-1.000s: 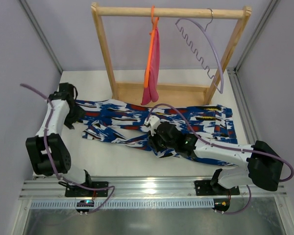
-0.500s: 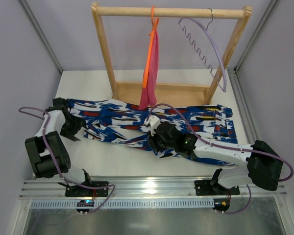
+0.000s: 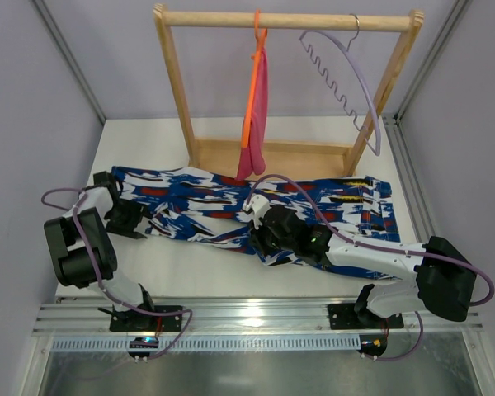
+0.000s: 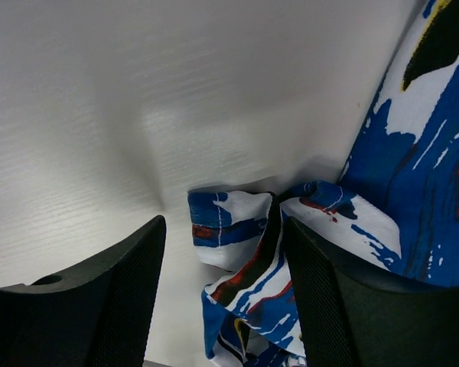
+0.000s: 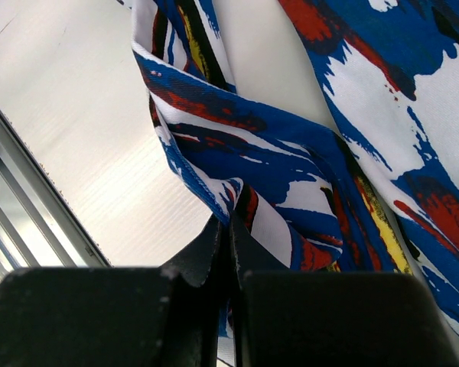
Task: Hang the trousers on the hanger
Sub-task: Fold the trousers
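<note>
The trousers (image 3: pixel 206 202) lie spread across the white table in front of the rack, printed in blue, white, red and black. My left gripper (image 3: pixel 139 221) is at their left leg end. Seen from the left wrist, it (image 4: pixel 223 229) stands open with the bunched hem (image 4: pixel 233 229) between its fingers (image 4: pixel 115 306). My right gripper (image 3: pixel 268 246) rests mid-trousers. In the right wrist view it (image 5: pixel 229 223) is shut on a raised fold of the cloth (image 5: pixel 291 168). The pale lilac hanger (image 3: pixel 359 91) hangs by its hook at the right of the rail, away from both grippers.
A wooden rack (image 3: pixel 289 20) stands at the back of the table. An orange hanger with pink cloth (image 3: pixel 256 107) hangs from the middle of its rail. Grey walls close in both sides. A metal rail (image 3: pixel 247 318) runs along the near edge.
My left arm has swung nearer along the table's left side, bringing its gripper down at the leg hem. The right arm and the trousers have not moved.
</note>
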{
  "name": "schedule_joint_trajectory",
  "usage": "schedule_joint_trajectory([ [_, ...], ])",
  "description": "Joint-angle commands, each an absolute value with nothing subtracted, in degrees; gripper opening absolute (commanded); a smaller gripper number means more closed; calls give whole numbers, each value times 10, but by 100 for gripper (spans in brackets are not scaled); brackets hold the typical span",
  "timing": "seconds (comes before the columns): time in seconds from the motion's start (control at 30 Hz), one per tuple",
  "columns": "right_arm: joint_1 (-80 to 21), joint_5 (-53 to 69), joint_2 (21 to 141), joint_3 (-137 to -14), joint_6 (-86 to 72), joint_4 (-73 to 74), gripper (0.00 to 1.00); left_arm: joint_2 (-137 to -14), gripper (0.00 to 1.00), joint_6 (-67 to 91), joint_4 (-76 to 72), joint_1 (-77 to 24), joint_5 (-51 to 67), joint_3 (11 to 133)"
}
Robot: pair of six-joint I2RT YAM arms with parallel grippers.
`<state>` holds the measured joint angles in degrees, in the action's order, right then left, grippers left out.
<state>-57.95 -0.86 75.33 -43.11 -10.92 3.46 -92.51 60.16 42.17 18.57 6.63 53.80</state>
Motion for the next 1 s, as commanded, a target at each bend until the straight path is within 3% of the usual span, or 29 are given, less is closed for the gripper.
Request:
schedule_joint_trajectory([
  [0.0, -579, -7, 743, -439, -111, 18, 4, -922, 62, 625, 406, 189, 87, 531],
  [0.13, -579, -8, 744, -440, -112, 18, 4, -932, 42, 633, 391, 190, 105, 529],
  [0.17, -579, -8, 744, -440, -112, 18, 4, -936, 27, 633, 391, 190, 107, 530],
  [0.27, -579, -8, 737, -439, -112, 23, 4, -935, 1, 621, 407, 190, 94, 540],
  [0.67, -579, -8, 665, -495, -161, 161, 4, -821, 1, 461, 594, 188, -201, 730],
  [0.97, -578, 86, 649, -499, -192, 120, 4, -822, 5, 346, 610, 186, -239, 719],
])
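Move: The near trouser leg's bunched end lies between my open left fingers, about 1 cm below the hand point. From that hand the far leg's left end is some 13 cm ahead and 5 cm to the left; the rack's left foot is about 19 cm ahead and 17 cm to the right. My right hand still holds the same near leg nearer its middle; the bunched end lies about 33 cm to its left, 8 cm ahead and 9 cm lower. I shut my left fingers on the bunched end of the near leg, pinching it, then lift it about 12 cm up and 8 cm to the left, away from my right hand, the fingertips swinging some 30 degrees out to the left. My right hand keeps its pinch and, as the left lifts, rises about 6 cm, then eases back a little. ##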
